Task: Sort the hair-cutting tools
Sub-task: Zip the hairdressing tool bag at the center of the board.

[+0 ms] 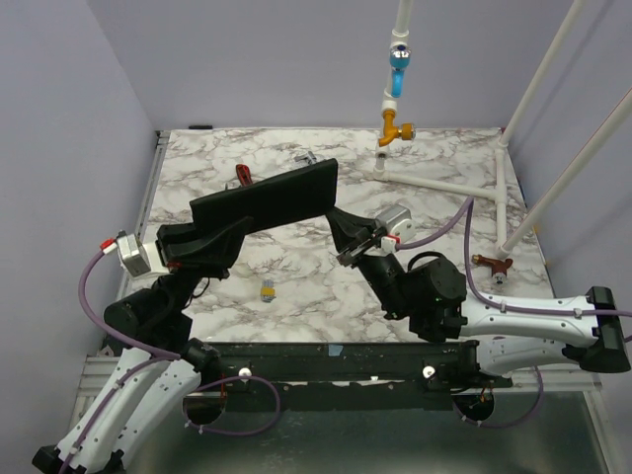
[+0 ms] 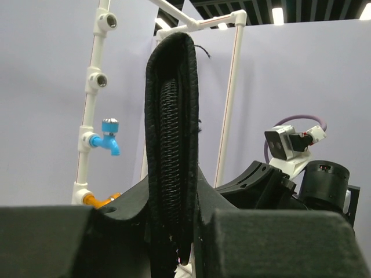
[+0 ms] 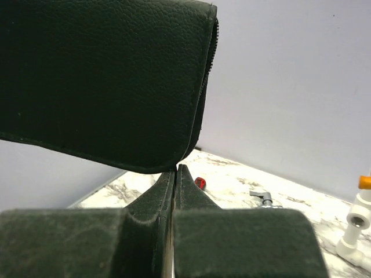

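Note:
The hair-cutting tools are out of view. A black zippered pouch [image 1: 267, 197] hangs in the air over the marble table [image 1: 296, 276]. My left gripper [image 1: 229, 229] is shut on its left end. In the left wrist view the pouch [image 2: 174, 116] stands edge-on between the fingers [image 2: 232, 202], zipper teeth facing the camera. My right gripper [image 1: 336, 215] is at the pouch's right end with its jaws pressed together. In the right wrist view its tips [image 3: 175, 171] touch the lower edge of the pouch [image 3: 104, 75]; nothing shows between them.
On the table lie a red-handled tool [image 1: 242, 175], a small grey metal piece [image 1: 306, 158], a small yellow object [image 1: 267, 290] and a brown fitting [image 1: 491, 263]. A white pipe frame [image 1: 444, 185] with blue and orange taps [image 1: 397, 74] stands at the back right.

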`<action>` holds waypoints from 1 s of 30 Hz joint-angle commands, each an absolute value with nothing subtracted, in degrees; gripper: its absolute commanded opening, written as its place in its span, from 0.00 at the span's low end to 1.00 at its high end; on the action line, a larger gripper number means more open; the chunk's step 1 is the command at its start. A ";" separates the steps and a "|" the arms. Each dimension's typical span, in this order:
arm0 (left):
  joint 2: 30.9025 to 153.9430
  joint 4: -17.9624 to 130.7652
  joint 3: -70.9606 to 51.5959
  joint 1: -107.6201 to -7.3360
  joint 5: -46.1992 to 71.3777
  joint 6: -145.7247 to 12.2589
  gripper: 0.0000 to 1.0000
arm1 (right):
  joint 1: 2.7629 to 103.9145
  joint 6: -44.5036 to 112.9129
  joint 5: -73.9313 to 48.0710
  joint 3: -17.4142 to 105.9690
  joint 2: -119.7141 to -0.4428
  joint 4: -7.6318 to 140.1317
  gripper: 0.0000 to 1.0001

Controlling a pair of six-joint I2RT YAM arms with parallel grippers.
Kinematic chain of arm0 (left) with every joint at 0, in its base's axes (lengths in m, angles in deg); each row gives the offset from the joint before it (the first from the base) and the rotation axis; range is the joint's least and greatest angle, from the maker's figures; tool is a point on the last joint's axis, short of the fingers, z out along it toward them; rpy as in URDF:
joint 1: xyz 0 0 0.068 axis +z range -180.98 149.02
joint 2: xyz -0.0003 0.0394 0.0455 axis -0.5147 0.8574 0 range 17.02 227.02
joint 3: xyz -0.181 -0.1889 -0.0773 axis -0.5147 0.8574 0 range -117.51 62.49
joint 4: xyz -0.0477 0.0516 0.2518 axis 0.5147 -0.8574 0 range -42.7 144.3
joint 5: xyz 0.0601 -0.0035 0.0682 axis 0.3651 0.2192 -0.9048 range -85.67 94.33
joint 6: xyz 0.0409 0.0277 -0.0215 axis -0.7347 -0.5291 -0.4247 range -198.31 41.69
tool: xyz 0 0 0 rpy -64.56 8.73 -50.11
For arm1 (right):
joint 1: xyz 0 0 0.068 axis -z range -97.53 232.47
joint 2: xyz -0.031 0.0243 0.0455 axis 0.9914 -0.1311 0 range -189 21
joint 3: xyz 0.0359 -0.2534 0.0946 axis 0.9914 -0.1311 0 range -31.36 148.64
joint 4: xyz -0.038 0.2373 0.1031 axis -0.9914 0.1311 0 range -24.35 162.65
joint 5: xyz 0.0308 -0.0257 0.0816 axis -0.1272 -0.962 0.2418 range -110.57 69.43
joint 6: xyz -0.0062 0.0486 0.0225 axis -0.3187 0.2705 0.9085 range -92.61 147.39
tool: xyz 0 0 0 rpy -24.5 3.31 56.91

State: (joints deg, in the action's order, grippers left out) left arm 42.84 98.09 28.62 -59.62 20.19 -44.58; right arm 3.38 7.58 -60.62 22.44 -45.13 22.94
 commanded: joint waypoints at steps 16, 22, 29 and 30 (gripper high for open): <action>35.88 68.34 19.55 -59.72 19.79 -49.38 0.00 | 3.38 -7.08 -69.51 21.29 -38.08 30.47 0.01; 33.85 63.09 19.07 -59.72 24.42 -51.07 0.00 | 3.45 -8.76 -67.31 22.25 -37.58 34.69 0.01; 33.30 61.62 21.33 -59.72 32.00 -48.91 0.00 | 3.41 -8.85 -69.53 22.70 -37.15 34.18 0.00; 32.96 61.68 21.93 -59.72 32.22 -48.62 0.00 | 3.38 -8.70 -69.77 22.48 -36.76 34.26 0.01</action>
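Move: The right gripper is already shut on the zip pull, at the lower corner of the tool bag's right-hand end; the bag's middle lies about 9 cm to its left, level with it fore and aft and some 5 cm higher. From the left gripper, which holds the bag nearer its left end, the zip pull is roughly 12 cm to the right, 3 cm ahead and 4 cm lower; the bag's middle is about 3 cm right and 3 cm ahead, a little above. Keep the zip pull pinched in the right gripper and draw it down and to the right, about 3 cm each way, rolling that hand some 20 degrees so its left side drops and the fingers come nearer level. Meanwhile bring the left gripper down about 5 cm, easing back towards the end, and tip its fingers over to the right and forward without loosening its grip on the bag. ##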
